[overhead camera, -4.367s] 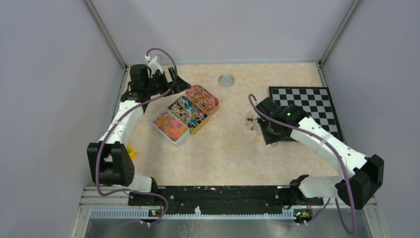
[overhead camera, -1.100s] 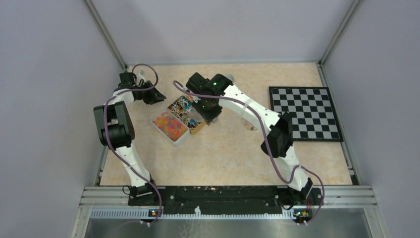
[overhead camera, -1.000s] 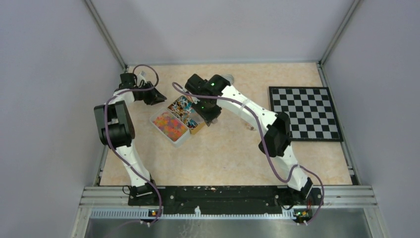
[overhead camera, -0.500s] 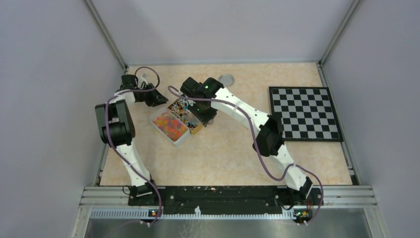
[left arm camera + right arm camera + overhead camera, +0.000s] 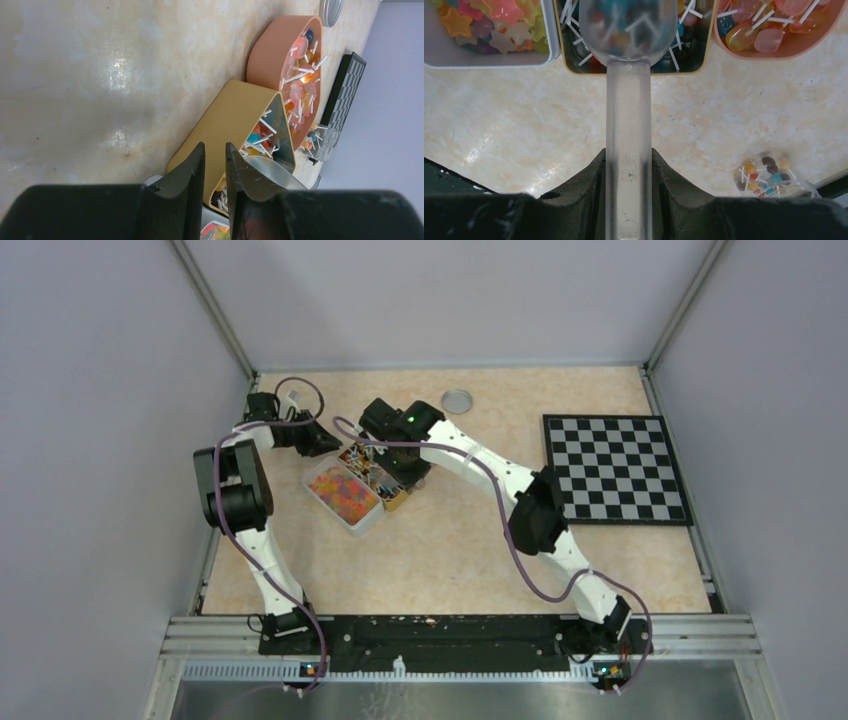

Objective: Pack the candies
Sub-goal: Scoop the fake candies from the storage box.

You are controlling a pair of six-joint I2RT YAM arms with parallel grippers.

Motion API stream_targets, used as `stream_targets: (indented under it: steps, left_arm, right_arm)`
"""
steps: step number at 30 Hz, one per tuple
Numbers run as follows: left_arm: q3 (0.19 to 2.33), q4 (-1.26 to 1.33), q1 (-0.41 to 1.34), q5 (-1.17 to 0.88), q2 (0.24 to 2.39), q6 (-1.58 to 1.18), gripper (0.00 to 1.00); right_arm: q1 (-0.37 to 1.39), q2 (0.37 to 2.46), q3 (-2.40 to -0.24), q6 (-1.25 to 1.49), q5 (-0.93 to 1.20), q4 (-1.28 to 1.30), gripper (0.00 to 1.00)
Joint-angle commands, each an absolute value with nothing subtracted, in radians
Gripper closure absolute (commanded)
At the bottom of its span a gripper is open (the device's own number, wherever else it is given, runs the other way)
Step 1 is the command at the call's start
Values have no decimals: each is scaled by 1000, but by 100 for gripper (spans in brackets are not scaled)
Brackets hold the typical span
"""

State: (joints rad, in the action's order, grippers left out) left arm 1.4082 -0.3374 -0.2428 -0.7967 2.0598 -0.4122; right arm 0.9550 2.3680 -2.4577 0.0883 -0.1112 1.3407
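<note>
Candies fill three tins side by side: star-shaped ones in a white tray [image 5: 484, 57] [image 5: 342, 492], small lollipops in a yellow tin [image 5: 240, 115] [image 5: 398, 498], and pink lollipops in an orange tin [image 5: 272, 55] [image 5: 774, 50]. My right gripper [image 5: 628, 155] [image 5: 412, 476] is shut on the handle of a clear scoop [image 5: 628, 100], and the scoop's bowl hangs over the yellow tin. My left gripper [image 5: 215, 147] [image 5: 322, 440] straddles the yellow tin's end wall. One finger is outside and one inside, with only a slit between them.
A small clear cup [image 5: 766, 175] holding a few lollipops stands on the table to the right of the tins. A round silver lid [image 5: 457, 400] lies behind them. A chessboard [image 5: 617, 468] covers the right side. The enclosure walls are close on the left.
My right arm has slid left with the scoop, bringing it over the yellow tin. The left gripper has come down and closed.
</note>
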Motion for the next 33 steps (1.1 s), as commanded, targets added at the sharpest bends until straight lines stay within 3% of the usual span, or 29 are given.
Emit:
stream_targets:
  steps: [1, 33]
  left_arm:
    - [1419, -308, -249, -836, 2063, -419, 74]
    - [1413, -296, -250, -872, 2075, -436, 75]
  right_arm:
    - [969, 2394, -2511, 62, -133, 1264, 100]
    - [981, 2369, -2340, 55, -214, 1052, 100]
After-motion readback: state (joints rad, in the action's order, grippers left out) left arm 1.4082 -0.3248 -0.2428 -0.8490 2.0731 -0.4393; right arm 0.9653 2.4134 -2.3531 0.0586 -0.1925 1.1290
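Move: The right hand holds the scoop, its blade reaching out over the gold box of lollipop candies, whose middle lies about 9 cm ahead, 10 cm left and 10 cm below. The white box is some 4 cm ahead and 18 cm left of the hand, the pink box 17 cm ahead and 3 cm left, and the clear jar about 4 cm ahead and 20 cm right. From the left hand the gold box lies 7 cm back, 10 cm right and slightly lower. Push the right hand forward and left along the gold box, about 3.5 cm while sinking slightly, then drive nearly straight down until it is some 4 cm lower in all, taking the scoop's blade below the rim among the lollipops. Swing the fingertips a few degrees forward on the way and keep the grip on the handle. ##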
